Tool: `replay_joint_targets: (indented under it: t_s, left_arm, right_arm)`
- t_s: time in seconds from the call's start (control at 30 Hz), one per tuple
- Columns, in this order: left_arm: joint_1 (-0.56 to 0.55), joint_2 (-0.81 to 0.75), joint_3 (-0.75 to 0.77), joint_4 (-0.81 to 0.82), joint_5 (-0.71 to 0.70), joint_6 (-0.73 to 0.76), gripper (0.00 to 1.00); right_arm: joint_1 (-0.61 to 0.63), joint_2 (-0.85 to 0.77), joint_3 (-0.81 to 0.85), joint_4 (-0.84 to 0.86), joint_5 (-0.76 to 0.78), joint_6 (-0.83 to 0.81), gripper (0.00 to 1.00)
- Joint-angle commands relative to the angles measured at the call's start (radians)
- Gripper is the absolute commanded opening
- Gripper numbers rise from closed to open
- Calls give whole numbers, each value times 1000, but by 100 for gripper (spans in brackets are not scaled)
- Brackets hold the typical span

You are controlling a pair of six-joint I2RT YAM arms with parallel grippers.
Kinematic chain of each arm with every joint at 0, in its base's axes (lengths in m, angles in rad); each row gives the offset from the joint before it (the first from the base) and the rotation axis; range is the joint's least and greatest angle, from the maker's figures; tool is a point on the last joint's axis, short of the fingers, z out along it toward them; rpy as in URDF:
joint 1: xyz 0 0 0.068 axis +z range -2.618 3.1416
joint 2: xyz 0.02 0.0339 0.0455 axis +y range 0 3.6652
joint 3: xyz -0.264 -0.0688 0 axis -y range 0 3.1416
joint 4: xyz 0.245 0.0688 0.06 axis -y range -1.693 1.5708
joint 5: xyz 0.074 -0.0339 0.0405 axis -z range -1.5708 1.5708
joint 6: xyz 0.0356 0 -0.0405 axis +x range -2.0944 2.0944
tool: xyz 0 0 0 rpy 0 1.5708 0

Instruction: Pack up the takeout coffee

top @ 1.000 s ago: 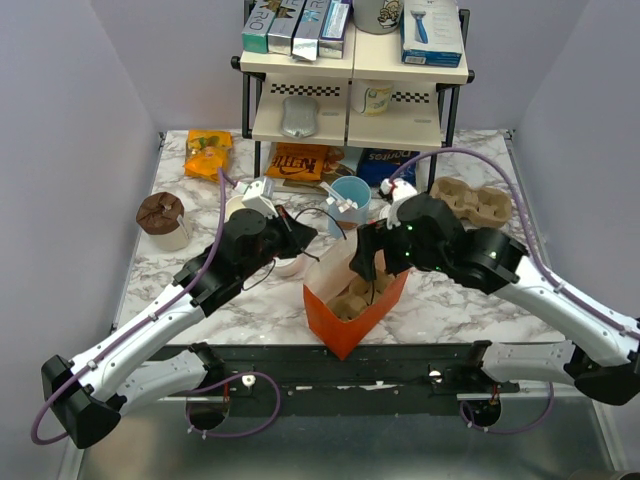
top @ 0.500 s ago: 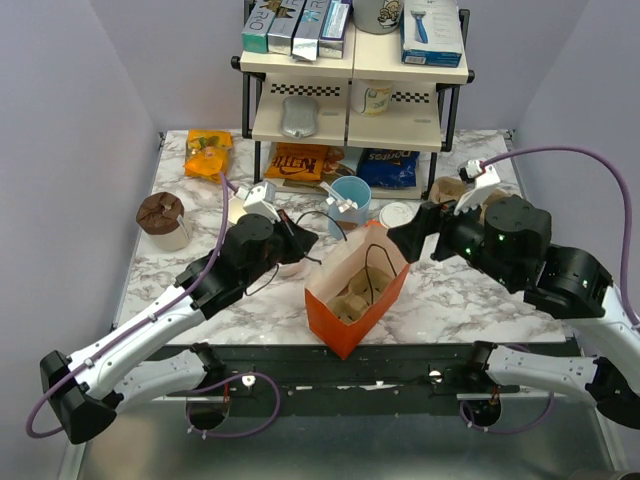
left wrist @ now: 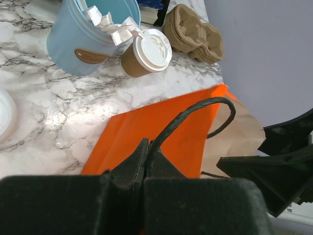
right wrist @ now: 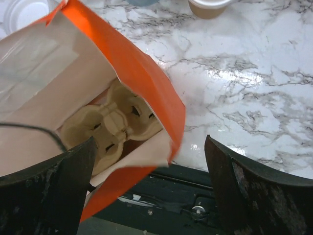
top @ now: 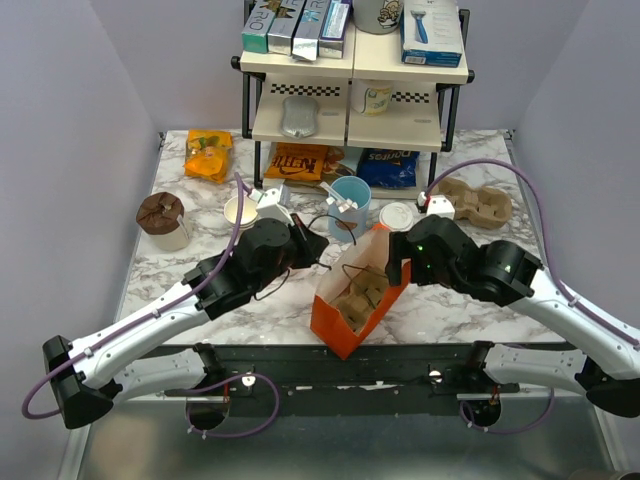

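The takeout coffee (top: 397,216), a short kraft cup with a white lid (left wrist: 152,44), stands on the marble beside the taller light-blue cup (top: 350,197). Its base also shows at the top of the right wrist view (right wrist: 208,6). An orange paper bag (top: 345,318) stands open near the front edge, with a pulp cup carrier (right wrist: 115,122) inside it. My left gripper (left wrist: 146,148) is shut on the bag's black cord handle (left wrist: 190,115). The right gripper (right wrist: 149,142) hangs open over the bag's right corner, its fingers (right wrist: 244,191) apart on either side with nothing held.
Stacked pulp carriers (top: 480,200) lie at the back right. A white cup (top: 240,211) and a brown-topped cup (top: 160,215) sit to the left. A shelf rack (top: 350,120) with snack packs under it stands at the back. The table's front edge (right wrist: 195,176) lies just beyond the bag.
The right arm swung out to the right, then came back to the bag's right edge, still open. The left gripper and the bag shifted slightly right.
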Motion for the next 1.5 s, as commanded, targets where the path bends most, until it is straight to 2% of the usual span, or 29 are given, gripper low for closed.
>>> replay_joint_targets:
  t_s: [0.0,0.03,0.1,0.13,0.2,0.23,0.37,0.43,0.53,0.7,0.83,0.9,1.1,1.27,1.37,1.47]
  left_arm:
    - [-15,-8,28,-31,-50,12,9]
    - [-16,-9,29,-29,-51,16,21]
    - [-16,-15,34,-19,-28,52,31]
    - [-16,-20,34,-8,-12,68,42]
    - [-16,-23,42,1,35,116,54]
    - [-16,-21,46,-6,49,131,64]
    - [-16,-17,57,-34,80,179,78]
    - [-16,-18,59,-43,89,188,83]
    - [-16,-15,69,-58,114,220,86]
    - [-16,14,120,-140,114,259,88]
    - [-16,35,114,-170,117,257,87]
    - [-16,29,106,-164,121,253,87]
    - [-16,-46,74,-115,123,239,92]
    - [-16,-100,63,-123,97,216,96]
    - [-16,-120,48,-123,81,205,99]
    - [-15,-129,45,-129,69,204,99]
  right_arm:
    - [-2,-14,-56,15,-29,54,93]
    - [-3,-17,-73,50,-44,48,88]
    - [-3,-17,-78,73,-50,45,74]
    - [-3,-14,-69,73,-44,45,70]
    - [-2,-7,-58,72,-32,42,63]
    - [-3,-6,-52,73,-32,39,61]
    - [-3,3,-30,78,-27,22,50]
    - [-3,13,-27,81,-26,11,38]
    - [-2,28,-19,101,-27,-9,22]
    - [-2,65,33,124,-8,-44,17]
    - [-3,101,137,120,-12,-81,11]
    - [-3,124,177,103,-14,-95,1]
    - [-26,189,292,-6,-44,-122,1]
    - [-94,207,217,40,-173,-150,1]
    - [-183,249,153,87,-286,-197,1]
    - [-227,327,172,49,-285,-236,1]
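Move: Around the orange bag's right-hand rim, the right hand's open fingers stand only about 1 cm off it, the rim lying slightly left and below; the bag's middle is some 8 cm left, 3 cm back and 10 cm down. The coffee cup stands roughly 14 cm ahead and 17 cm below. The left hand already holds the bag's handle, with the bag's middle about 6 cm back, 7 cm right and 12 cm down, and the blue bin about 13 cm ahead, 6 cm right and 20 cm down. Dipping about a centimetre, the right hand shuts its fingers on the bag's right-hand rim, then carries the pinched rim about 5 cm forward and a little left, rising some 7 cm on the way before coming down again. The left fingers open wide and let go of the handle, that hand easing back and up about 3 cm each, then left, while turning some 10 degrees clockwise. ##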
